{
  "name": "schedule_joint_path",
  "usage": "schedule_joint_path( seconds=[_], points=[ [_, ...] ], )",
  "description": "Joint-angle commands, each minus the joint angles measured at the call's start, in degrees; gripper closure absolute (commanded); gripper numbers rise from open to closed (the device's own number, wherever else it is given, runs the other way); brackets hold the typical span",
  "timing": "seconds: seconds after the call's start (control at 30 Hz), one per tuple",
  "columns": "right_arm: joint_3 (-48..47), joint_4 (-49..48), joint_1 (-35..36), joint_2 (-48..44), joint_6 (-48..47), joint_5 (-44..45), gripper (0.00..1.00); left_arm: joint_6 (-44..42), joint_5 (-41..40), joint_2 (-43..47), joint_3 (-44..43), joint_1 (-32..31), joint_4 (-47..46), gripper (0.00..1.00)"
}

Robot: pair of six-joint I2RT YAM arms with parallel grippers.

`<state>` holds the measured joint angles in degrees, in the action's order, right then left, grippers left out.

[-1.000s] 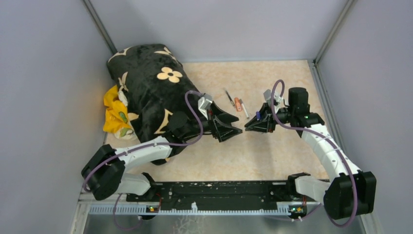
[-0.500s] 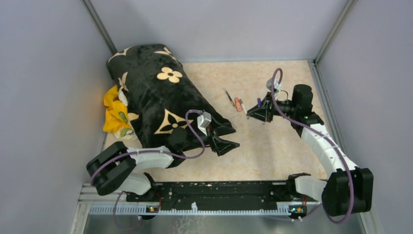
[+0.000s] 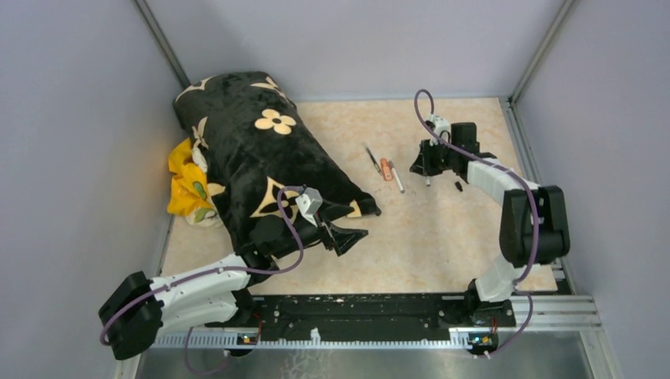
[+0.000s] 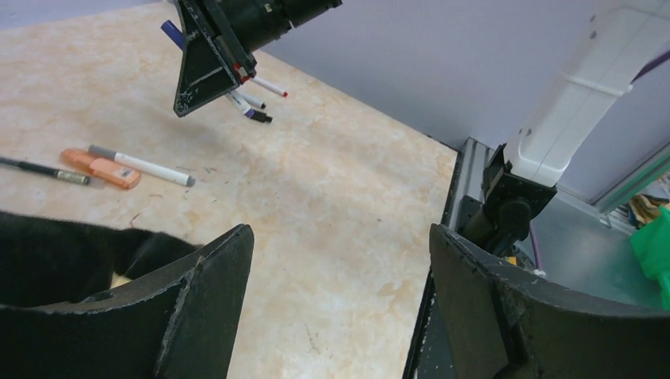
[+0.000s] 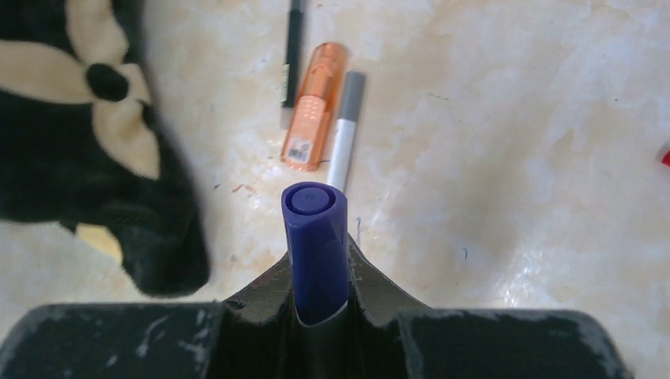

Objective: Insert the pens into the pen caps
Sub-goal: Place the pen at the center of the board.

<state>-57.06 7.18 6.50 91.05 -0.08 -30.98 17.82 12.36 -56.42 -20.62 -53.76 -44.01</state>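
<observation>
My right gripper is shut on a white pen with a purple cap on its end, which sticks out past the fingertips. In the top view that gripper hovers a little right of the table's middle. Just left of it lie a thin dark pen, an orange marker and a white marker. A small black cap lies to its right. My left gripper stands open and empty well above the table's middle, its fingers wide apart.
A black blanket with cream flowers covers the left side, its corner reaching toward the pens. A yellow cloth lies beside it. Grey walls close in the table, and a black rail runs along the near edge.
The right gripper has carried the purple-capped pen lower and toward the far edge of the table. The left arm has drawn back toward the near left, and its jaws have widened a little.
</observation>
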Motion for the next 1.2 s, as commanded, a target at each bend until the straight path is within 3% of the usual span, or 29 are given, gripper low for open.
schedule_joint_path(
  seconds=[0.0, 0.2, 0.53, 0.7, 0.9, 1.17],
  points=[
    [-9.3, 5.5, 1.2, 10.7, 2.3, 5.3, 0.93, -1.6, -3.9, 4.7, 3.3, 0.1, 5.3, 0.14],
    [-16.4, 9.9, 1.3, 20.3, 2.5, 6.1, 0.91, -1.1, -3.9, 7.3, 4.5, 0.1, 6.6, 0.14],
    [-18.1, 11.5, 1.2, 24.4, 1.7, 5.8, 0.81, -0.8, -3.7, 7.4, 4.5, 0.1, 6.4, 0.13],
    [-17.8, 11.5, 1.1, 23.7, 1.7, 5.6, 0.72, -0.7, -3.5, 7.7, 4.4, 0.1, 6.7, 0.13],
    [-17.3, 11.7, 0.9, 21.6, 0.5, 4.7, 0.70, -0.5, -3.3, 8.6, 4.4, 0.1, 7.4, 0.13],
    [-13.8, 13.6, -2.5, 8.4, -8.4, -4.6, 0.59, 2.8, -0.4, 9.7, 4.4, 0.1, 3.1, 0.09]
  ],
)
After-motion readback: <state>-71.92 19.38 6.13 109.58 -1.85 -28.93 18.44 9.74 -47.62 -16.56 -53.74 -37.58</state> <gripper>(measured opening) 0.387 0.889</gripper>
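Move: The right hand still holds the blue-capped pen; its clear spot on the board lies roughly 5 cm ahead, 1 cm left and 9 cm below. The grey-capped pen lies 4 cm left of that spot, the orange highlighter 8 cm left and 3 cm beyond it, the black pen 12 cm left and 6 cm beyond. From the left hand, the spot is about 14 cm ahead, 17 cm right and 20 cm below. Right hand lowers the blue-capped pen about 8 cm, easing forward and tipping downward, releases it, then starts rising. ##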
